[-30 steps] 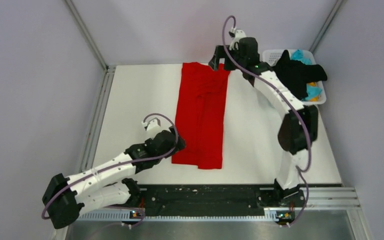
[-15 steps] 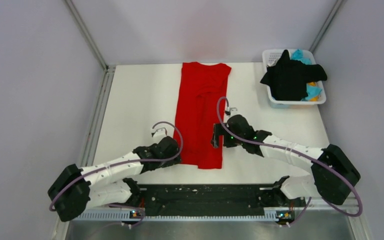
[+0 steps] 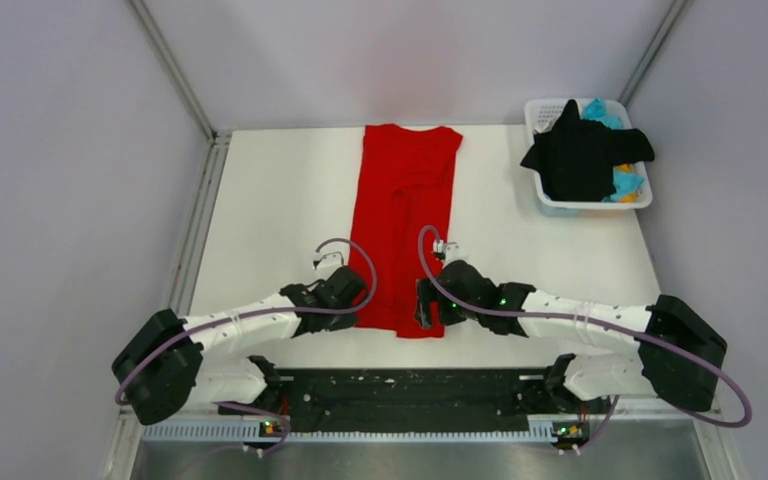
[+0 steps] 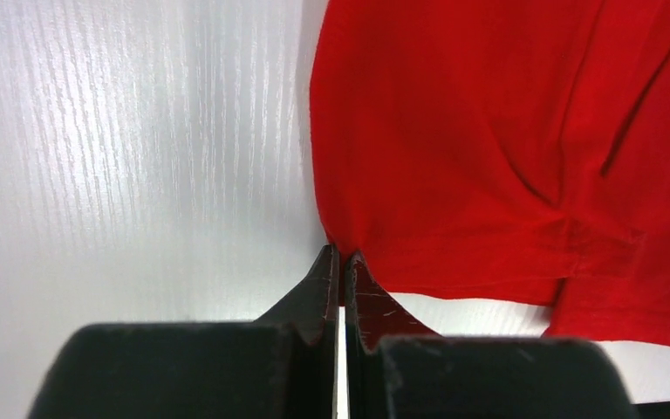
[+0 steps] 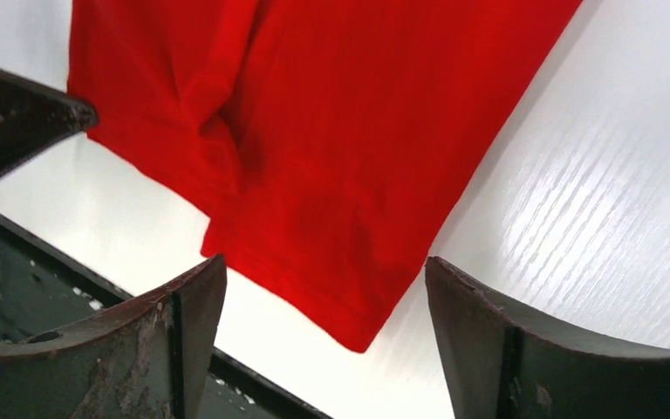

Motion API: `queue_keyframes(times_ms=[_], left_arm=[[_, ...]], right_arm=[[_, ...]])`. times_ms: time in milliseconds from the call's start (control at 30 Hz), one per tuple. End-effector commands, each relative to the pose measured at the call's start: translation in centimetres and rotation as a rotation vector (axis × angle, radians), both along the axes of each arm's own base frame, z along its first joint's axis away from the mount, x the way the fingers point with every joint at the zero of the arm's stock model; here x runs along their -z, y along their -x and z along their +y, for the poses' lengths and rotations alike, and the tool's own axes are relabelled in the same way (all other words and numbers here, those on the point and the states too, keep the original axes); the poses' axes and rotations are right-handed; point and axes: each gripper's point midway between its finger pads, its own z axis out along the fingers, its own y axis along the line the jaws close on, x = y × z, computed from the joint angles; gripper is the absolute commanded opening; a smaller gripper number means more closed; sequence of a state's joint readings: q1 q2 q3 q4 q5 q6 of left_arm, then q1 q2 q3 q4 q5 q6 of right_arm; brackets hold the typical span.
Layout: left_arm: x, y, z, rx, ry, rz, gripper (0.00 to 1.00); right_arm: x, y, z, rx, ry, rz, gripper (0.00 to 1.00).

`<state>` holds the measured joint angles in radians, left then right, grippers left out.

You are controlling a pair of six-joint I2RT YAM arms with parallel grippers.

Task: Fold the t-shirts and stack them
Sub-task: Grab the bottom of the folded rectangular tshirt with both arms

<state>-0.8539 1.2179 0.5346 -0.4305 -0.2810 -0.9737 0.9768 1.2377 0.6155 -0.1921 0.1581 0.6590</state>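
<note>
A red t-shirt [image 3: 405, 220] lies folded into a long narrow strip on the white table, running from the back edge toward the front. My left gripper [image 3: 353, 298] is at its near left corner and, in the left wrist view, the left gripper [image 4: 342, 253] is shut, pinching the edge of the red t-shirt [image 4: 488, 131]. My right gripper [image 3: 426, 303] hovers at the near right corner. In the right wrist view the right gripper [image 5: 324, 266] is open, its jaws straddling that corner of the red t-shirt [image 5: 331, 131] without touching it.
A white basket [image 3: 600, 205] stands at the back right with a black t-shirt [image 3: 585, 155] draped over it, cyan cloth [image 3: 600, 108] and orange cloth [image 3: 628, 168] showing beneath. A dark rail [image 3: 410, 385] runs along the table's front edge.
The right arm swung from the shirt's far end back to its near right corner. The left gripper moved onto the near left corner and closed on the cloth.
</note>
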Motion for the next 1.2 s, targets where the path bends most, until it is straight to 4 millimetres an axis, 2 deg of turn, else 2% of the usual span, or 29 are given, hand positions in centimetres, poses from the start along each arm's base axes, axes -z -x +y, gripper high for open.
queue_keyframes(times_ms=[0, 100, 200, 300, 433, 500, 600, 733, 867, 1033, 1167], left_arm=[[1.4, 3.1, 0.7, 0.039, -0.014, 0.132, 0.00], [1.2, 3.7, 0.6, 0.063, 0.007, 0.146, 0.00], [1.1, 4.0, 0.4, 0.082, 0.028, 0.150, 0.00], [1.2, 4.3, 0.0, 0.105, 0.055, 0.155, 0.00], [1.5, 4.6, -0.2, 0.112, 0.065, 0.170, 0.00], [1.5, 4.8, -0.6, 0.129, 0.079, 0.182, 0.00], [1.4, 4.9, -0.6, 0.143, 0.078, 0.182, 0.00], [1.4, 5.3, 1.6, 0.122, -0.006, 0.181, 0.00], [1.5, 6.8, 1.9, 0.145, 0.002, 0.236, 0.00], [1.7, 8.6, 2.7, 0.153, 0.010, 0.295, 0.00], [0.8, 9.7, 1.1, 0.213, 0.107, 0.334, 0.00]], right_arm=[[0.8, 1.9, -0.5, -0.035, 0.043, 0.021, 0.79], [1.6, 3.5, -0.3, -0.083, 0.044, 0.064, 0.73], [2.7, 4.3, -0.9, -0.083, 0.061, 0.091, 0.70], [3.7, 4.1, -2.0, -0.042, 0.084, 0.081, 0.67], [4.1, 4.2, -2.3, -0.022, 0.082, 0.083, 0.61], [4.2, 4.6, -2.2, -0.039, 0.072, 0.101, 0.51], [4.6, 5.7, -2.4, -0.065, 0.074, 0.145, 0.28], [5.4, 6.3, -4.3, -0.008, 0.136, 0.186, 0.02], [5.0, 7.3, -5.4, 0.010, 0.132, 0.213, 0.00], [4.9, 9.0, -5.5, -0.026, 0.064, 0.260, 0.00], [4.4, 10.0, -4.0, -0.103, -0.017, 0.283, 0.00]])
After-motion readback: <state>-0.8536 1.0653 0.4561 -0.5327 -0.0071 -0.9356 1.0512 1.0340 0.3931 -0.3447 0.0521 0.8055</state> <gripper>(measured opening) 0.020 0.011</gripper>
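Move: The right hand, open, goes for the loose bottom right corner of the red t-shirt, about 5 cm back from it, 3 cm to its right and 5 cm below. The bottom left corner, already pinched by the left hand, lies some 14 cm to the right hand's left and 1 cm back. From the left hand, the table's near edge is about 9 cm straight back, and the loose corner 17 cm to the right and 3 cm back. The right hand sinks about 5 cm onto the t-shirt's bottom right corner while drawing back and a little to the right, closes its fingers from nearly wide open to shut on the cloth, then pulls it another 3 cm back and slightly right towards the table's near edge. The left hand keeps its pinch on the bottom left corner and drags it level along the table, some 6 cm back in all, first a short pull, then nearly a pause while the right hand closes, then on again together with it, its wrist tilting some 10 to 15 degrees. ##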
